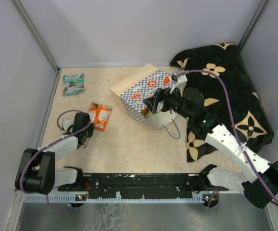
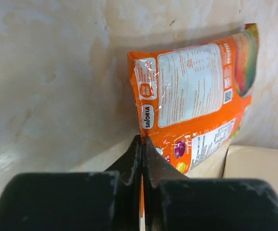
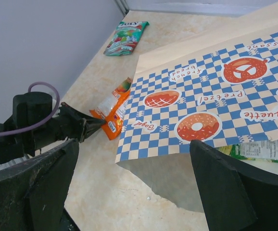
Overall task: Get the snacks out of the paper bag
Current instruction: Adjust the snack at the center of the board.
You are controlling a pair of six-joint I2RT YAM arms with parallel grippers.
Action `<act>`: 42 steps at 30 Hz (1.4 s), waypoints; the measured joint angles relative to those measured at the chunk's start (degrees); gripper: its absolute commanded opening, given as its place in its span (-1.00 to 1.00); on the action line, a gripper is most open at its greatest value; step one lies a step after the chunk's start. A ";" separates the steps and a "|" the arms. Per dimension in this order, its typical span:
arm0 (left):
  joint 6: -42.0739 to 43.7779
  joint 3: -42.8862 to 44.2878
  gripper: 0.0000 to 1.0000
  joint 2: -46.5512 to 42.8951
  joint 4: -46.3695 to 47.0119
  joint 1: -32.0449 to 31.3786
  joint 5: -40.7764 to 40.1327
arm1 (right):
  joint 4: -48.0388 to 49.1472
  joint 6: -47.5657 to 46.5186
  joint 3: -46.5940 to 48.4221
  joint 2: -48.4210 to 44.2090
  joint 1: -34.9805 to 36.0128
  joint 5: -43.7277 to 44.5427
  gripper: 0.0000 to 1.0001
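The paper bag (image 1: 144,91) lies on its side mid-table, its mouth facing the near right. An orange snack packet (image 1: 101,117) lies left of it, and a teal one (image 1: 73,84) sits at the far left. My left gripper (image 1: 91,126) is shut on the orange packet (image 2: 192,96) at its near corner (image 2: 142,144). My right gripper (image 1: 158,106) hovers at the bag's mouth, open wide (image 3: 134,192), with nothing between its fingers. It looks across the checkered bag (image 3: 211,96). A green packet (image 3: 254,149) shows inside the mouth.
A black flower-patterned cloth (image 1: 225,86) is heaped at the back right, under the right arm. The bag's blue cord handle (image 1: 173,129) trails on the table. Grey walls close in the left, back and right sides. A tan flat corner (image 2: 259,163) shows beside the orange packet.
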 measured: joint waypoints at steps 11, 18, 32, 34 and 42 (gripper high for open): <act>-1.07 9.25 -1.00 -29.18 -31.93 0.07 -13.05 | 0.50 0.26 0.00 0.04 0.00 -2.36 0.98; -3.58 22.51 -1.00 -29.11 -51.80 0.22 -22.34 | 0.76 1.36 -0.22 0.04 0.00 -2.25 0.98; -5.77 27.17 -1.00 -9.33 -57.88 4.33 -24.90 | -0.24 2.14 -0.42 0.07 0.00 -0.61 0.98; -4.39 27.15 -1.00 -7.72 -56.15 6.32 -24.26 | -0.26 2.10 -0.42 0.07 0.00 -0.52 0.98; 0.76 27.21 -0.83 1.44 -47.91 11.02 -21.55 | -1.20 1.60 -0.42 0.07 0.00 -0.07 0.99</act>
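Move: The left hand, low over the board, already pinches the near edge of the orange snack, whose middle lies about 4 cm ahead and 3 cm to its right. The bare spot the snack is taken to, by the board's left edge, is roughly 11 cm left and 6 cm back; the teal snack lies some 21 cm ahead and 10 cm left, the paper bag 13 cm ahead and 28 cm right. From the right hand the orange snack is about 29 cm left, 10 cm ahead and 29 cm below. Keeping its pinch on the orange snack's edge, the left hand lifts it some 16 cm while swinging back and to the left, away from the paper bag. It then lowers about 9 cm towards the bare board at the left edge, still drifting left and a little forward again, the wrist turning about 20 degrees counter-clockwise and tipping the fingers more steeply down as they stay shut. ##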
